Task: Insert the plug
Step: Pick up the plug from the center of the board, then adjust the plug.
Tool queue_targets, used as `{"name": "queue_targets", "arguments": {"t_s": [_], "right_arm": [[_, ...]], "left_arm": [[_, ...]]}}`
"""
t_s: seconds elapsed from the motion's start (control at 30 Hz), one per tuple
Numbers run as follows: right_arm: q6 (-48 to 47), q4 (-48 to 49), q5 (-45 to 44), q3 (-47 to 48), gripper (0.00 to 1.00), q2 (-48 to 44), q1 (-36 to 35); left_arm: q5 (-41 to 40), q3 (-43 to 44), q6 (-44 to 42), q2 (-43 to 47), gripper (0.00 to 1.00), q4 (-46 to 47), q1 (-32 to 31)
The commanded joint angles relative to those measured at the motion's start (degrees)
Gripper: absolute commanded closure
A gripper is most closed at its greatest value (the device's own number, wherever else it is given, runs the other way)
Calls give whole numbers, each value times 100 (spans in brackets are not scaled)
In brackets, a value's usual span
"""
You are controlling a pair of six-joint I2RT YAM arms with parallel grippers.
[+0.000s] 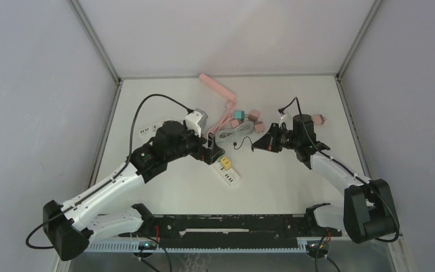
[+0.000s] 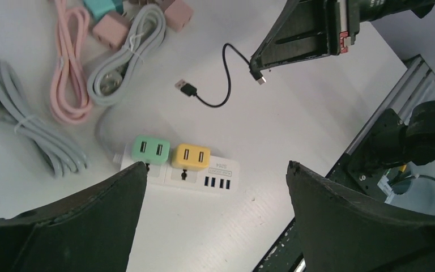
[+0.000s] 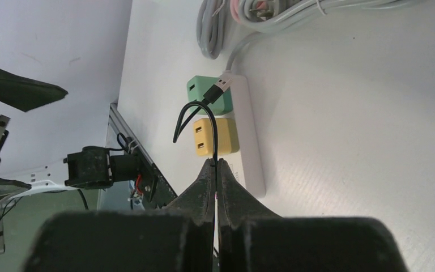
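Note:
A white power strip (image 2: 229,170) lies on the table with a green adapter (image 2: 150,149) and a yellow adapter (image 2: 191,156) plugged in, and a row of USB ports (image 2: 216,183) beside them. My left gripper (image 2: 216,165) hovers above the strip, open, with nothing between its fingers. My right gripper (image 3: 216,163) is shut on a thin black cable (image 3: 195,113). The cable's free end carries a USB plug (image 3: 221,88) that hangs in the air, seen in front of the green adapter (image 3: 201,86). In the top view the right gripper (image 1: 253,145) is to the right of the strip (image 1: 229,173).
Coiled pink cable (image 2: 68,68) and grey cables (image 2: 124,56) lie behind the strip with pink adapters (image 2: 110,28). A pink power strip (image 1: 218,88) lies at the back. Another white strip (image 1: 150,127) is at the left. A black rail (image 1: 232,226) runs along the near edge.

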State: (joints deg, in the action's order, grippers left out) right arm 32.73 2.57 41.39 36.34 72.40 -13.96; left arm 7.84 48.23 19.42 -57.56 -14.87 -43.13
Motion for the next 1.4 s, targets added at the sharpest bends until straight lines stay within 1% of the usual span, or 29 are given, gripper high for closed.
{"name": "queue_targets", "arguments": {"t_s": [0.0, 0.07, 0.17, 0.37, 0.47, 0.7, 0.93, 1.0, 1.07, 1.2, 1.37], "right_arm": [[-38, -200, 146, 44, 100, -375, 7], [-35, -262, 142, 43, 100, -462, -1], [0, -276, 164, 45, 100, -560, -11], [81, -209, 248, 42, 100, -656, -99], [103, -204, 238, 46, 100, -653, -154], [148, -140, 225, 41, 100, -688, -226], [199, -90, 255, 49, 100, -748, -278], [220, -81, 263, 43, 100, -780, -291], [232, -76, 265, 51, 100, -812, -300], [209, -150, 273, 80, 100, -882, -317], [103, -196, 240, 82, 99, -1026, -344]], "left_arm": [[131, 825, -1232, -286, 4, -455, -224], [152, 1003, -1416, -523, 5, -498, -284], [241, 1305, -1400, -994, 6, -551, -309], [552, 1966, -1277, -1847, 17, -560, -343], [790, 2172, -1173, -2149, 20, -553, -377], [1168, 2279, -900, -2603, 28, -330, -406], [1073, 2431, -733, -3045, 40, -257, -406], [1119, 2461, -689, -3136, 46, -180, -406], [1164, 2515, -651, -3247, 54, -131, -407], [1277, 2625, -624, -3333, 74, -130, -406], [1358, 2602, -640, -3153, 99, -121, -406]]}}
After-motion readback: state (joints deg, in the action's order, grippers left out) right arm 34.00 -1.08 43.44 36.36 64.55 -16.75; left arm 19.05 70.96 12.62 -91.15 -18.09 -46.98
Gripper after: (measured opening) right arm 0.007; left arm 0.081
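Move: The loose length of black USB cable, held up by my right fingers, lies about 12 cm to the right of my left hand, 6 cm ahead and 7 cm below; its free USB plug is some 7 cm ahead, 8 cm right and 9 cm below. On the strip, the green plug sits 7 cm straight ahead and the yellow plug 4 cm ahead, 3 cm right, both around 18 cm below. From my right hand the cable's middle is 4 cm left, 1 cm ahead and 1 cm above. I reach my left hand about 11 cm right towards the cable beside my right fingertips, rising a touch before sinking to some 5 cm lower and easing slightly forward. It swings roughly 15 degrees clockwise, fingers closing from wide to nearly shut around the cable between plug and right hand. My right hand stays shut on the far end, drawing about 3 cm back and 3 cm up. ##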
